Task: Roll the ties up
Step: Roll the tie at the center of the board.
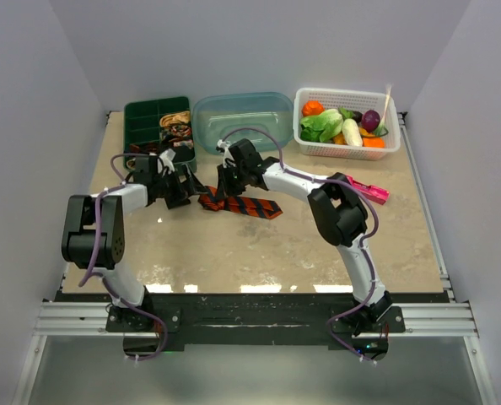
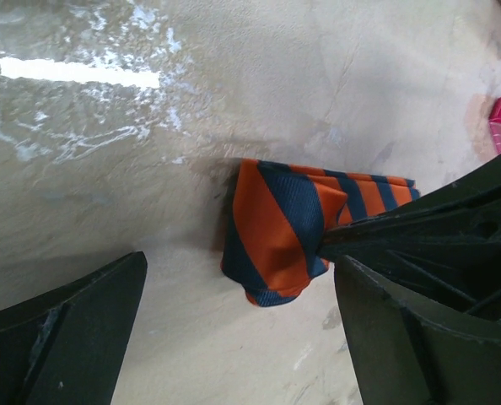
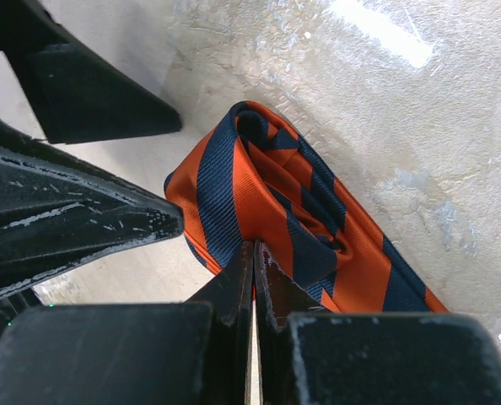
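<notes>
An orange tie [image 1: 242,205] with dark diagonal stripes lies on the table's middle, its left end folded over into a loose roll [image 2: 276,236]. My right gripper [image 1: 225,187] comes down from above onto that rolled end, and its jaws are shut on a pinch of the fabric [image 3: 255,246]. My left gripper [image 1: 179,190] stands wide open at the left end of the roll, with the fabric between its fingers [image 2: 65,337]. It touches nothing. Small rolled ties [image 1: 176,125] sit in a green compartment box [image 1: 141,118] at the back left.
A teal tub [image 1: 242,118] stands behind the grippers. A white basket [image 1: 394,139] of toy vegetables is at the back right. A pink flat gadget [image 1: 370,189] lies on the table right of the right arm's forearm.
</notes>
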`<state>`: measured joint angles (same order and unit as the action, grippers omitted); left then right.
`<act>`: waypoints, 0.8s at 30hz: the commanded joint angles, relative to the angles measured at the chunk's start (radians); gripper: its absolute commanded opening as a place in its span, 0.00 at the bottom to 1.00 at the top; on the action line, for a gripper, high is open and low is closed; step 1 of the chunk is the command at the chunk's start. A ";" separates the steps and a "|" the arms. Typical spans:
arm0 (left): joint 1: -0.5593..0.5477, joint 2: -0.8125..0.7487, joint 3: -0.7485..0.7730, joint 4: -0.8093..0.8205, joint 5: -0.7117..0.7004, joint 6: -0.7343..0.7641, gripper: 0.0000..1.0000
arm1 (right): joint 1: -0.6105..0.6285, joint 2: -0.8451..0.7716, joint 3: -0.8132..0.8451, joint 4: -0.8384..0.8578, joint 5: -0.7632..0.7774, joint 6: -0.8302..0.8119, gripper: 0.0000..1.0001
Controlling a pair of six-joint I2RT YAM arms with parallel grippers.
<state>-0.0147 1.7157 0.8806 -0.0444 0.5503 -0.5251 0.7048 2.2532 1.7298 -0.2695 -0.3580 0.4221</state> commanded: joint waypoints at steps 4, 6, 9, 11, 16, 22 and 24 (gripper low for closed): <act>-0.021 0.068 0.005 0.101 0.086 -0.038 0.98 | -0.014 0.020 -0.044 0.002 0.005 -0.036 0.00; -0.022 0.058 -0.011 0.118 0.085 -0.044 0.98 | -0.016 0.019 -0.038 0.006 -0.015 -0.034 0.00; -0.024 0.012 -0.034 0.117 0.056 -0.041 0.97 | -0.016 -0.004 -0.012 0.007 -0.048 -0.029 0.00; -0.024 -0.019 -0.045 0.100 0.024 -0.033 0.96 | -0.018 -0.035 0.000 0.019 -0.087 -0.011 0.00; -0.024 -0.137 -0.104 0.071 -0.041 -0.021 0.84 | -0.027 -0.089 0.050 0.058 -0.134 0.030 0.00; -0.042 -0.238 -0.195 0.069 -0.096 -0.035 0.50 | -0.037 -0.074 0.089 0.084 -0.059 0.049 0.00; -0.050 -0.263 -0.222 0.075 -0.105 -0.044 0.30 | -0.037 -0.031 0.125 0.064 -0.023 0.043 0.00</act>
<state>-0.0444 1.5158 0.7044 0.0177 0.4858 -0.5598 0.6765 2.2372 1.7687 -0.2241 -0.4397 0.4534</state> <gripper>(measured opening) 0.465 0.007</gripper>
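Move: The tie's rolled end lies about 5 cm to the right of my left hand, level with it front to back, its middle a centimetre or so below. From my right hand it is some 3 cm to the left and 2 cm below. The flat tail runs off to the right, its middle some 17 cm right of my left hand and 2 cm nearer me. The green bin sits roughly 17 cm ahead and 9 cm left of my left hand. I ease my wide-open left hand a last 1.5 cm or so to the right against the roll, then turn back and draw it some 4 cm towards me, rising about a centimetre, while its fingers close to about half. My right hand holds still with shut fingertips at the roll, then lifts off, about 3.5 cm up and slightly forward, tilting a little. ##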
